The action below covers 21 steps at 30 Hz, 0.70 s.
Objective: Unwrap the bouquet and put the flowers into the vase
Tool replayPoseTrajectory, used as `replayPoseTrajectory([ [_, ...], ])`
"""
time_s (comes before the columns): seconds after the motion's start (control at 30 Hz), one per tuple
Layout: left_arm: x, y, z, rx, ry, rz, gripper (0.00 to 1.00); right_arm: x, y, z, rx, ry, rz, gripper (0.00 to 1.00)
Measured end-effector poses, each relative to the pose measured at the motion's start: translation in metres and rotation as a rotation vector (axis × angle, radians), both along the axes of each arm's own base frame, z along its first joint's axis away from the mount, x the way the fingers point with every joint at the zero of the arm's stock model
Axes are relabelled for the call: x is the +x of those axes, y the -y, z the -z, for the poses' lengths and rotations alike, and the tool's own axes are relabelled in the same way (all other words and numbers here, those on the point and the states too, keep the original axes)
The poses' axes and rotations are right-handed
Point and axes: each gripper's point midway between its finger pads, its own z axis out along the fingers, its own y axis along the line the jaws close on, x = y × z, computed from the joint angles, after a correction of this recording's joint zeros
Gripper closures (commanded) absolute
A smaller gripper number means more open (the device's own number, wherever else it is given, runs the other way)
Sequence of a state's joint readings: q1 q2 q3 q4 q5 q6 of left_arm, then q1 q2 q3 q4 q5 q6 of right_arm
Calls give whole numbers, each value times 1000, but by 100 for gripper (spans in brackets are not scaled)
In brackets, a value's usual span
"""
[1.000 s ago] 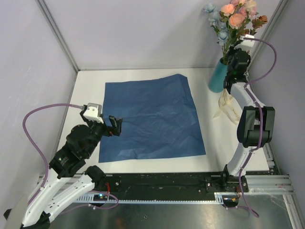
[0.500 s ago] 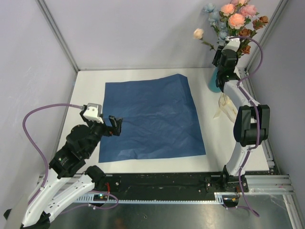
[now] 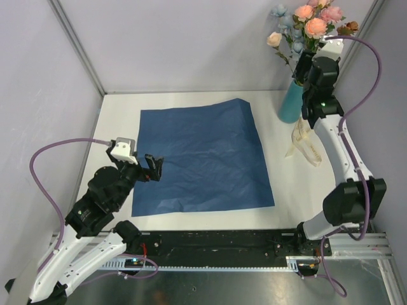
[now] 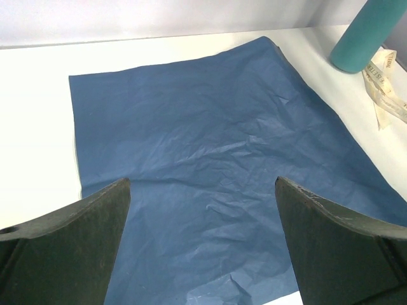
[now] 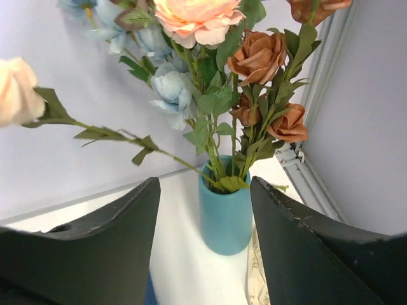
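The flowers (image 3: 311, 22) stand with their stems in the teal vase (image 3: 291, 103) at the far right corner. One pale rose (image 3: 274, 39) leans out to the left. My right gripper (image 3: 303, 66) hovers beside the stems above the vase, open and holding nothing. In the right wrist view the vase (image 5: 226, 216) and flowers (image 5: 254, 57) lie beyond the open gripper (image 5: 205, 184). The unwrapped blue tissue paper (image 3: 200, 155) lies flat on the table. My left gripper (image 3: 154, 166) hangs open over the middle of its left edge, with only paper (image 4: 210, 146) beyond the gripper (image 4: 202, 181).
A cream ribbon (image 3: 305, 143) lies loose on the table just in front of the vase, also in the left wrist view as the ribbon (image 4: 385, 82) by the vase (image 4: 362, 38). Grey walls and a metal frame post (image 3: 359, 38) close in the far right corner.
My right gripper has opened, let go of the stems and risen a little beside the vase. One pale rose has swung out to the left. The left arm has not moved.
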State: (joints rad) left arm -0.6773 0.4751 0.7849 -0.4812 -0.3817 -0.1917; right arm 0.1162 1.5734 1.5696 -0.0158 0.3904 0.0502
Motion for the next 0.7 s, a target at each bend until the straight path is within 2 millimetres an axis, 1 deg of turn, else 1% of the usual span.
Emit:
replayPoseTrajectory([
  [0.1, 0, 0, -1, -2, 2, 0, 0, -24, -8, -16, -6, 3, -41, 28],
  [0.17, -1, -1, -1, -3, 4, 0, 0, -45, -21, -20, -3, -2, -89, 23],
  [0.23, -1, -1, -1, -3, 4, 0, 0, -72, -38, -21, 7, -9, -146, 18],
  [0.33, -2, 1, -2, -8, 4, 8, 0, -115, -65, -18, 45, -17, -244, 12],
  [0.37, -2, 2, -2, -11, 6, 15, 0, -131, -75, -16, 68, -19, -284, 7],
  [0.4, -3, 3, -4, -20, 6, 22, 0, -147, -86, -15, 94, -17, -330, 4],
  [0.5, -7, 6, -10, -46, 18, 47, 0, -195, -111, -5, 176, -15, -455, 1],
  [0.57, -11, 8, -15, -64, 31, 68, 0, -219, -122, 5, 223, -24, -515, 1],
  [0.63, -15, 10, -22, -90, 49, 89, 0, -243, -131, 23, 268, -53, -567, 1],
  [0.7, -17, 12, -29, -115, 66, 105, 0, -261, -134, 43, 305, -91, -593, 1],
])
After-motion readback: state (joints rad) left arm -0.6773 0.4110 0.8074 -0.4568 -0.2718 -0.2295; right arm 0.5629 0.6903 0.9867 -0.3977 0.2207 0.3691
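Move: The right hand hangs empty, with the teal vase about 13 cm ahead of it, 5 cm to its right and some 28 cm below. The flower heads spread over the vase, roughly 3 cm above the hand's height. The ribbon lies level with the hand, about 11 cm to its right, and the blue wrapping paper's middle some 9 cm back and 32 cm left, both nearly 40 cm down. From the left hand the vase is about 42 cm ahead, 50 cm right and 18 cm below. Away from the vase and its flowers and towards the near right part of the blue paper, the right hand sweeps quickly back about 26 cm and left 13 cm, sinking only late. It turns some 35 degrees counter-clockwise, its left side rolling up, while the half-open fingers spread wide. The left hand, open, lifts about 3 cm and draws slightly back. ##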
